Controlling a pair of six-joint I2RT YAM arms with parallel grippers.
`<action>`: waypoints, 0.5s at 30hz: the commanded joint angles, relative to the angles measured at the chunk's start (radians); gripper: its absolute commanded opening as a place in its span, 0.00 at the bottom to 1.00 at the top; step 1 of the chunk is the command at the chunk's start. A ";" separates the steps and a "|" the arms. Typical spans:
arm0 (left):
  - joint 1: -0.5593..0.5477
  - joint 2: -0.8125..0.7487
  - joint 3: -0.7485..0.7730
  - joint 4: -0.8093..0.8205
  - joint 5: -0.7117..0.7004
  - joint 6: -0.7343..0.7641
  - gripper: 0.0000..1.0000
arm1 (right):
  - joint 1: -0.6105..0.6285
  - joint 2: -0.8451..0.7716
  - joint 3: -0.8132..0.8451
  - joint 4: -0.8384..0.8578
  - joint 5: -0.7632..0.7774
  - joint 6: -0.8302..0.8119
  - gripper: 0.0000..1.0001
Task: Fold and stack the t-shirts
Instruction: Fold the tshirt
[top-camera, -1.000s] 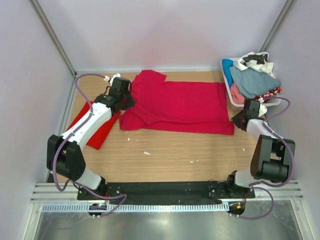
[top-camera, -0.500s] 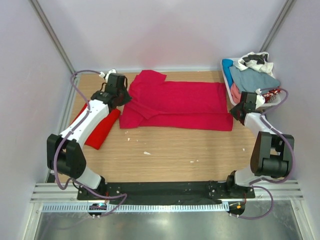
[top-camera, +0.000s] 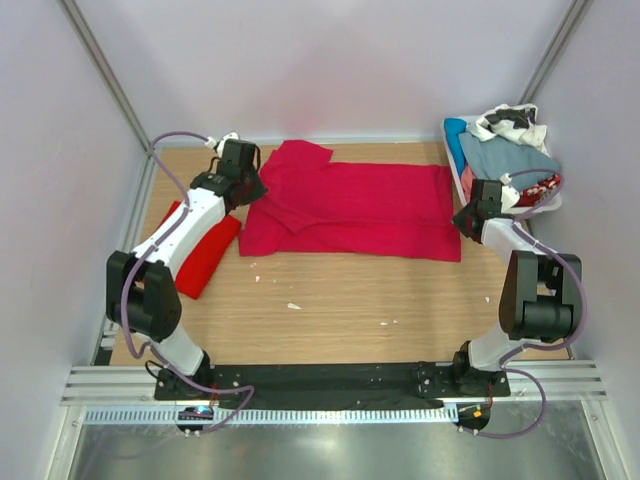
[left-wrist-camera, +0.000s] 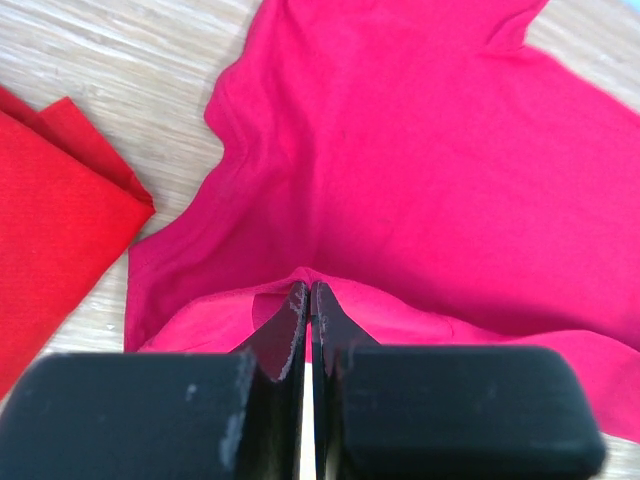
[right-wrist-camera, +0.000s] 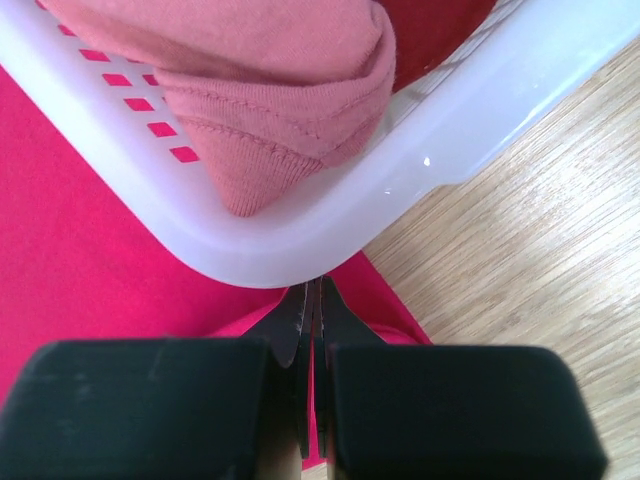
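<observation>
The crimson t-shirt (top-camera: 360, 205) lies spread across the far half of the table, its near part doubled over. My left gripper (top-camera: 248, 190) is shut on the shirt's left edge; in the left wrist view the cloth (left-wrist-camera: 430, 170) peaks up into the closed fingertips of this gripper (left-wrist-camera: 308, 290). My right gripper (top-camera: 465, 218) is shut on the shirt's right edge, and in the right wrist view this gripper (right-wrist-camera: 318, 290) pinches the crimson cloth (right-wrist-camera: 80, 240) right against the basket. The scarlet t-shirt (top-camera: 205, 255) lies folded at the left (left-wrist-camera: 50, 230).
A white laundry basket (top-camera: 455, 165) stands at the far right, heaped with blue, grey, white and pink clothes. Its rim (right-wrist-camera: 480, 110) almost touches my right fingertips, and a pink garment (right-wrist-camera: 270, 80) lies just inside it. White walls close in the table on three sides.
Both grippers have moved toward the far side, carrying the crimson shirt's near edge with them. The shirt now looks narrower front to back. The scarlet shirt has not moved.
</observation>
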 joint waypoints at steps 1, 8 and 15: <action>0.008 0.029 0.054 0.016 -0.024 0.026 0.00 | 0.003 0.009 0.040 0.030 0.052 0.003 0.01; 0.009 0.129 0.124 0.008 -0.030 0.039 0.00 | 0.006 0.047 0.071 0.040 0.064 0.002 0.01; 0.025 0.223 0.222 -0.015 -0.015 0.046 0.00 | 0.011 0.090 0.100 0.043 0.076 -0.003 0.01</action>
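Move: The left hand holds the t-shirt's edge; the shirt's far edge lies about 18 cm ahead, 3 cm right and 15 cm lower, and the folded red shirt about 11 cm left, 6 cm back and 14 cm lower. From the right hand, also holding the shirt, the far edge lies some 20 cm ahead, 2 cm left and 5 cm lower; the basket's near corner is roughly 4 cm ahead, 1 cm right and 4 cm above. Both hands keep their shut pinch on the t-shirt's lifted edge and carry it towards the shirt's far edge. The left does most of it, sinking first and then pushing on faster, about 4 cm forward and 3 cm down; the right merely eases just over 1 cm down and 1 cm forward, its fingertips going in beneath the basket's rim. ##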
